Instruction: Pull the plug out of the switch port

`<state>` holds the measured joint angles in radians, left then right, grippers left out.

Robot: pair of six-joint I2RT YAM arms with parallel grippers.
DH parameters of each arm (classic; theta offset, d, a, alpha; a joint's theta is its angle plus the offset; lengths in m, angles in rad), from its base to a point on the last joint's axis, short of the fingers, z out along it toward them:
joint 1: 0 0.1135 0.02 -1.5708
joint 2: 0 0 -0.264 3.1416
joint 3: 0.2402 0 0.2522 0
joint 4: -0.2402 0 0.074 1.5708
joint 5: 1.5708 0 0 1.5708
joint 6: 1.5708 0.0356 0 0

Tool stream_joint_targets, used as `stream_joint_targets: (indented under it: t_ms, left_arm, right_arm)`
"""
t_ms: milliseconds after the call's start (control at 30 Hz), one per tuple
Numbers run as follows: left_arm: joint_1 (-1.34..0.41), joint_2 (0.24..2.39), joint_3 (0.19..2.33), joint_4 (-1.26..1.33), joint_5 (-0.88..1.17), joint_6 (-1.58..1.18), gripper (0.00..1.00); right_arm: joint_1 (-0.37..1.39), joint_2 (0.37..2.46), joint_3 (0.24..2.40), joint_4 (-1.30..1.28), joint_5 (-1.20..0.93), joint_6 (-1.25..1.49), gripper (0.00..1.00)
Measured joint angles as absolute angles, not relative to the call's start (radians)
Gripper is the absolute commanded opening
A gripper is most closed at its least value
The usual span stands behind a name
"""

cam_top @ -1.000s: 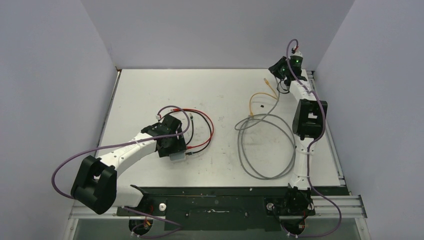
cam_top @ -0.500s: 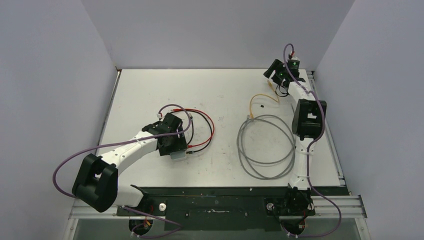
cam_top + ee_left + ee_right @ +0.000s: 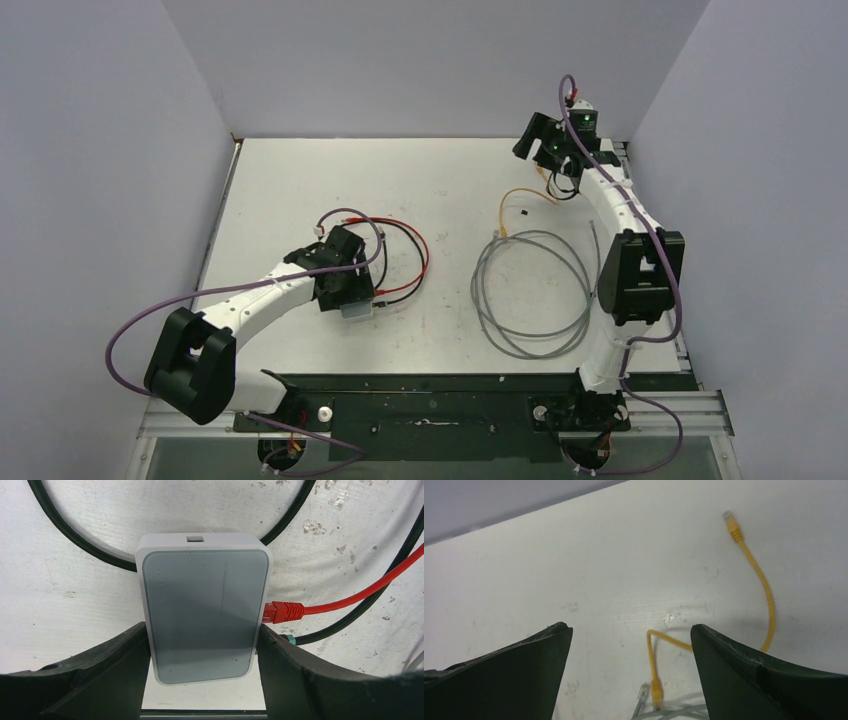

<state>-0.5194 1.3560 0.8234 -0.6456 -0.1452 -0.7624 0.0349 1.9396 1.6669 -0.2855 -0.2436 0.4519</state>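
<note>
The switch (image 3: 202,612), a flat pale grey-blue box, lies on the white table with my left gripper (image 3: 201,630) shut on its two long sides. A red plug (image 3: 282,611) sits in a port on its right edge, and a black cable's teal-tipped end (image 3: 290,640) lies just below it. From above, the switch (image 3: 357,311) peeks out under the left gripper (image 3: 348,292). My right gripper (image 3: 533,140) hovers open at the far right, holding nothing. Below it a yellow cable (image 3: 766,595) lies loose, both plugs (image 3: 732,527) free on the table.
A grey cable (image 3: 530,290) lies coiled right of centre, one plug (image 3: 642,693) beside the yellow cable's near end. Red (image 3: 418,245) and black (image 3: 400,292) cables loop right of the switch. Grey walls close the table at left, back and right.
My right gripper has opened and let go of the grey cable, then lifted away; the cable now lies on the table. The left arm has not moved.
</note>
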Motion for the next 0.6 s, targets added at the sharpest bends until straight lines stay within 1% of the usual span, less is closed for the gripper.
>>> stream_joint_targets:
  t_ms: [100, 267, 400, 600]
  left_arm:
    - [-0.517, 1.356, 0.823, -0.643, -0.145, -0.762, 0.00]
    - [-0.516, 1.356, 0.817, -0.632, -0.145, -0.763, 0.00]
    - [-0.515, 1.356, 0.807, -0.630, -0.145, -0.763, 0.00]
    - [-0.515, 1.356, 0.801, -0.619, -0.145, -0.764, 0.00]
  right_arm:
    - [0.087, 1.831, 1.573, -0.332, -0.250, 0.433, 0.91]
    - [0.192, 1.711, 1.417, -0.452, -0.251, 0.394, 0.90]
    - [0.282, 1.679, 1.323, -0.567, -0.241, 0.362, 0.90]
    - [0.395, 1.676, 1.212, -0.682, -0.227, 0.330, 0.85]
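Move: The red plug, still in the switch's right side, lies about 30 cm back, 29 cm left and 16 cm below the right hand; the black plug is 2 cm nearer the base from it. The switch's middle is roughly 31 cm back and 33 cm left; the grey coil about 30 cm straight back. From the left hand, still gripping the switch, the red plug is 4 cm right, 1 cm ahead and 2 cm lower. Right hand sweeps some 25 cm back, also left and down, toward the red plug, open fingers tipping downward. ##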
